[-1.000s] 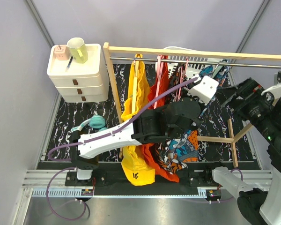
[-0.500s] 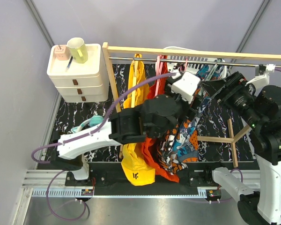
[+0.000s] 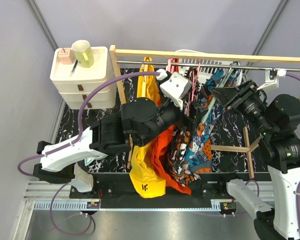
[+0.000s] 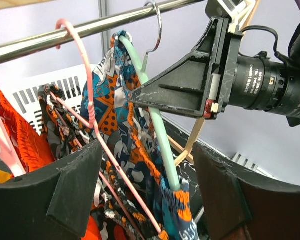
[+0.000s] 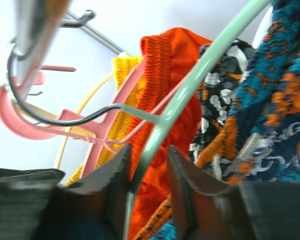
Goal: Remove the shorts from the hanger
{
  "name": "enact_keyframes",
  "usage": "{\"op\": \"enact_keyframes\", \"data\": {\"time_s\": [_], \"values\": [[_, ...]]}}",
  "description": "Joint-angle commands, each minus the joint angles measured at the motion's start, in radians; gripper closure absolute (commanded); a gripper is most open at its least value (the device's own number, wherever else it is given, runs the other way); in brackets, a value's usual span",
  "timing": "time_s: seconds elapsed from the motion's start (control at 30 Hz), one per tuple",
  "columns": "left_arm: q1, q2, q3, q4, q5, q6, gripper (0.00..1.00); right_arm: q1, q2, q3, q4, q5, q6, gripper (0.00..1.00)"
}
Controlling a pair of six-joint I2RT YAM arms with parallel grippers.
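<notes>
The blue/teal and orange shorts [image 3: 200, 147] hang on a mint green hanger [image 3: 208, 109] from the metal rod [image 3: 140, 63]. The dark grey blotched shorts [image 3: 181, 150] hang beside them on a pink hanger [image 4: 90, 120]. My left gripper [image 3: 187, 99] is wide open; in the left wrist view [image 4: 147, 150] both hangers and both shorts' waistbands [image 4: 140, 150] lie between its fingers, untouched. My right gripper [image 3: 216, 93] reaches in from the right. In the right wrist view [image 5: 149, 150] its jaws stand narrowly apart around the mint hanger [image 5: 200, 70], which rests against the left finger [image 5: 110, 185].
Plain yellow shorts [image 3: 145, 100] and orange-red shorts [image 3: 162, 155] hang to the left on the same rod. The wooden rack post [image 3: 119, 80] stands left of them and a wooden strut [image 3: 247, 150] to the right. White drawers [image 3: 82, 82] carry a mug [image 3: 83, 52]. A white basket [image 4: 35, 95] sits behind.
My left arm has swung left along the rod, its wrist now at the middle hangers. My right arm has moved in leftward, and its jaws have come around the mint hanger.
</notes>
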State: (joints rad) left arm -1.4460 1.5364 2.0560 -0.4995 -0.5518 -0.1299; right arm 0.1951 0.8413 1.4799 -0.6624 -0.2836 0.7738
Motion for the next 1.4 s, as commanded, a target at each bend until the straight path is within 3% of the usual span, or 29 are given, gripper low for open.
{"op": "enact_keyframes", "data": {"time_s": [0.0, 0.13, 0.23, 1.03, 1.23, 1.37], "values": [[-0.002, -0.048, -0.025, 0.047, 0.007, -0.037, 0.23, -0.002, -0.010, -0.027, 0.110, -0.037, -0.056, 0.70], [-0.004, -0.053, -0.025, 0.047, 0.013, -0.039, 0.23, -0.002, -0.024, -0.052, 0.132, -0.014, -0.123, 0.91], [-0.004, -0.055, -0.016, 0.038, 0.029, -0.037, 0.23, -0.002, -0.021, -0.040, 0.148, -0.032, -0.140, 1.00], [-0.004, -0.027, 0.023, -0.008, 0.082, -0.013, 0.22, -0.002, -0.076, 0.000, 0.192, -0.103, -0.105, 1.00], [-0.002, -0.016, 0.029, -0.014, 0.115, -0.007, 0.22, -0.002, -0.111, -0.007, 0.143, -0.089, -0.073, 1.00], [-0.002, 0.005, 0.042, -0.028, 0.185, 0.004, 0.23, -0.002, -0.145, -0.010, 0.017, -0.051, -0.048, 1.00]]}}
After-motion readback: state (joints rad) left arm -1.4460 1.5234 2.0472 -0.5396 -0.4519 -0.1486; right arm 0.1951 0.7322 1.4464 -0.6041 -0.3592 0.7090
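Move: The green hanger's near arm already runs between my right hand's half-open fingers; its neck lies about 3 cm ahead, 1 cm right and 2 cm up. The rail is some 4 cm ahead of that hand, level sideways and about 8 cm up, and the pink hanger stands roughly 7 cm left and 1 cm farther out. From my left hand, the green hanger's neck is about 8 cm ahead, 7 cm right and 6 cm up. I shut my right fingers on the green hanger's arm beside its neck and pinch it. Holding on, I tip the hand up nearly 10 degrees, raise it about 2 cm, and draw it back towards me some 4 cm to bring the hook off the rail, quickening at the end. My left hand stays open and eases back a little. ##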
